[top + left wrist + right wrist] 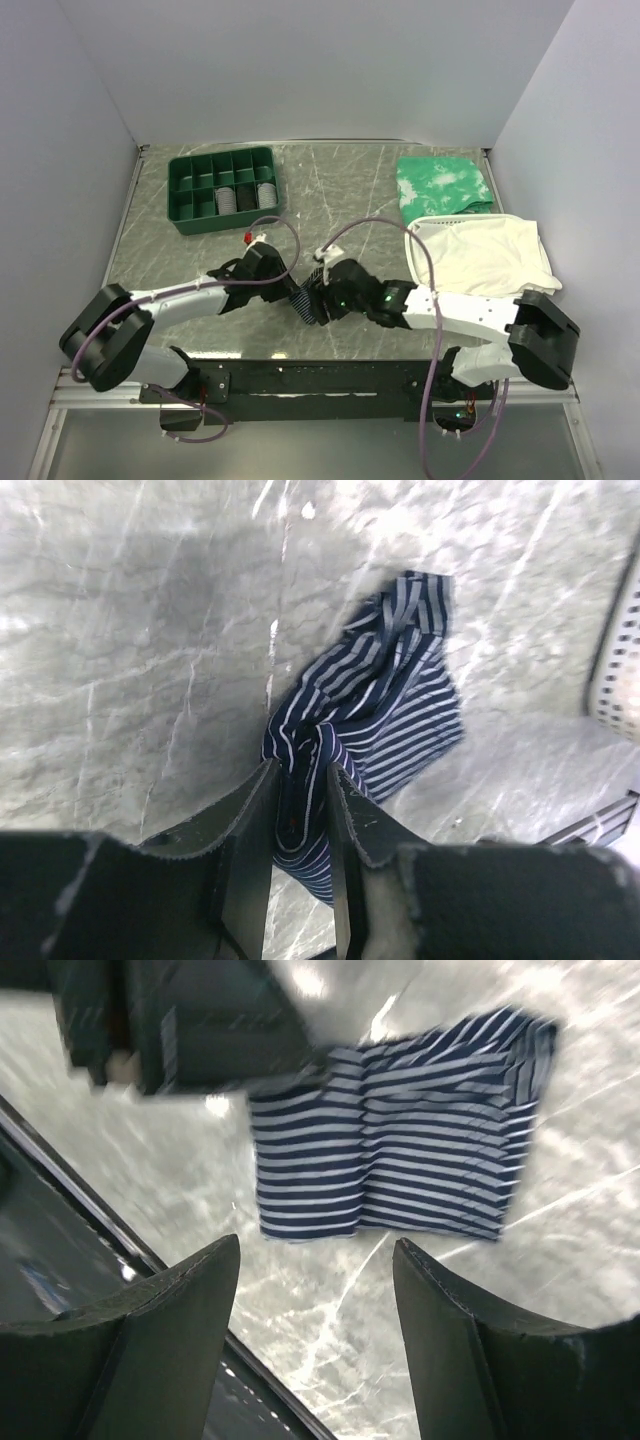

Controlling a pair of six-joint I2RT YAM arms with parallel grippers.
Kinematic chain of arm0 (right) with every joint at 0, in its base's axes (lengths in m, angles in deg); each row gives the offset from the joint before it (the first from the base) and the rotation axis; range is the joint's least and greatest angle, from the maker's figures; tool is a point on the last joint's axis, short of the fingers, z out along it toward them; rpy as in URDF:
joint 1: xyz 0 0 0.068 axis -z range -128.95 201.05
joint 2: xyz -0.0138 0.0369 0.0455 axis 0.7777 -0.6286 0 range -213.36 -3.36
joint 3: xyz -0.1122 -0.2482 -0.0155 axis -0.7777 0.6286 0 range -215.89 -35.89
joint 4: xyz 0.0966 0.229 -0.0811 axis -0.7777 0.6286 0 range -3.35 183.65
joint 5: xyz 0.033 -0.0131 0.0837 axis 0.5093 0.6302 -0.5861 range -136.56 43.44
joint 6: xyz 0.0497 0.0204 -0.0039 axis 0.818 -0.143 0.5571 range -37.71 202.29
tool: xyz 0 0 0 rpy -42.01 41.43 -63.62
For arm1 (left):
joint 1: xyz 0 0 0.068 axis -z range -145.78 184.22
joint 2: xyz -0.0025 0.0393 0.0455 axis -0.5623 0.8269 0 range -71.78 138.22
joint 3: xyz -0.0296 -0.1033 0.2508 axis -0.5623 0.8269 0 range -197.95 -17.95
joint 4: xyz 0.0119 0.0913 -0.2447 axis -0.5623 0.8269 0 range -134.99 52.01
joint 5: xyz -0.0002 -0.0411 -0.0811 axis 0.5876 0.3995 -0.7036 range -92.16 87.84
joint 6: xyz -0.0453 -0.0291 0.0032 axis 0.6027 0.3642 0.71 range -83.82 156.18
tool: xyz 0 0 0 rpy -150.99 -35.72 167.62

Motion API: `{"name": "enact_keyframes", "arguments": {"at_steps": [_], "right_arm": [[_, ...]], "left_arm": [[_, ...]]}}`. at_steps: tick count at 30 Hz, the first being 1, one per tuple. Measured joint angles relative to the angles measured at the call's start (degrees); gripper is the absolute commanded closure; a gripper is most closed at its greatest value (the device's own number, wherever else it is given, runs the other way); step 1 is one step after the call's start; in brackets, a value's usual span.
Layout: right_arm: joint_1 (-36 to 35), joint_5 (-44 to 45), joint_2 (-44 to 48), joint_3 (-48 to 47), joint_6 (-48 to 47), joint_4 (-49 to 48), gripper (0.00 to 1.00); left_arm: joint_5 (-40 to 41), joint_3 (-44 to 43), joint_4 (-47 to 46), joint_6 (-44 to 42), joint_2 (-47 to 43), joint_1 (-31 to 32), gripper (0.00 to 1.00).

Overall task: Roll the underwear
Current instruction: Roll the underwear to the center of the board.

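Observation:
The underwear (306, 302) is a small navy garment with light stripes, lying near the table's front edge between the two arms. My left gripper (300, 780) is shut on a bunched fold of the underwear (385, 695), whose far part spreads out on the marbled table. The same gripper (290, 283) shows from above at the garment's left end. My right gripper (318, 1252) stands open with only bare table between its fingers, a short way back from the underwear (400, 1130). From above, the right gripper (322, 296) sits just right of the garment.
A green compartment tray (224, 188) stands at the back left. At the back right lie a green-and-white mottled cloth (443, 184) and a large white cloth (482, 255). The table's dark front rail (330, 378) runs close in front of the garment.

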Motion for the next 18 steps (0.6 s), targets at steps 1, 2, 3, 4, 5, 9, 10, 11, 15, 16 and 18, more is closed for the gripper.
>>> {"name": "enact_keyframes", "arguments": {"at_steps": [1,2,3,4,5,9,10,11,15,16,18], "right_arm": [[-1.57,1.53,-0.81,-0.20,-0.15,0.48,0.30],[-2.78,3.21,-2.08,-0.61,-0.33,0.94,0.30],[-4.33,4.20,-3.02,-0.85,-0.37,1.14,0.30],[-5.55,5.64,-4.13,-1.38,-0.42,1.51,0.30],[-6.51,6.78,-5.20,-1.88,-0.42,1.73,0.30],[-9.55,10.23,-8.98,-4.44,-0.81,1.90,0.30],[-10.12,10.88,-9.81,-5.01,-0.90,1.86,0.30],[-10.60,11.45,-10.58,-5.55,-1.03,1.86,0.30],[-12.04,13.57,-13.90,-7.50,-1.68,1.70,0.30],[-12.24,13.97,-14.60,-7.80,-1.90,1.70,0.30],[-12.48,14.67,-15.56,-8.04,-2.16,1.66,0.31]], "left_arm": [[-0.37,-0.81,0.66,0.00,1.14,0.00,0.70],[-0.85,-1.55,1.36,0.00,2.49,0.02,0.70],[-1.22,-1.92,1.81,0.02,3.48,0.02,0.70],[-1.55,-2.21,2.49,0.07,4.46,0.02,0.69],[-1.90,-2.34,2.73,0.15,5.16,0.00,0.69],[-3.34,-3.58,3.28,0.17,6.60,0.00,0.69],[-3.65,-3.80,3.43,0.20,6.95,0.00,0.68],[-3.93,-4.09,3.54,0.20,7.32,0.00,0.68],[-4.87,-4.70,3.58,0.20,8.15,0.00,0.68],[-5.05,-4.74,3.58,0.17,8.17,0.00,0.68],[-5.27,-4.76,3.58,0.20,8.26,0.00,0.68]]}}
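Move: The left gripper already has the left edge of the striped underwear between its fingers, with the bundle's middle about 4 cm to its right, 1 cm back and 3 cm below. From the open right gripper that middle lies some 5 cm ahead, 2 cm left and 6 cm down. The green divided box stands about 24 cm ahead and 15 cm left of the left gripper; the white tray, some 14 cm ahead and 35 cm right of the right gripper. Keep the left gripper's pinch on the edge of the underwear and lower it about 2 cm, easing slightly right and back as the fingertips tip a little. Meanwhile bring the right gripper, still wide open, down some 4 cm and nearly as far left, drifting 2 cm back and rolling about 15 degrees, to close in just over the near end of the cloth without shutting on it. ##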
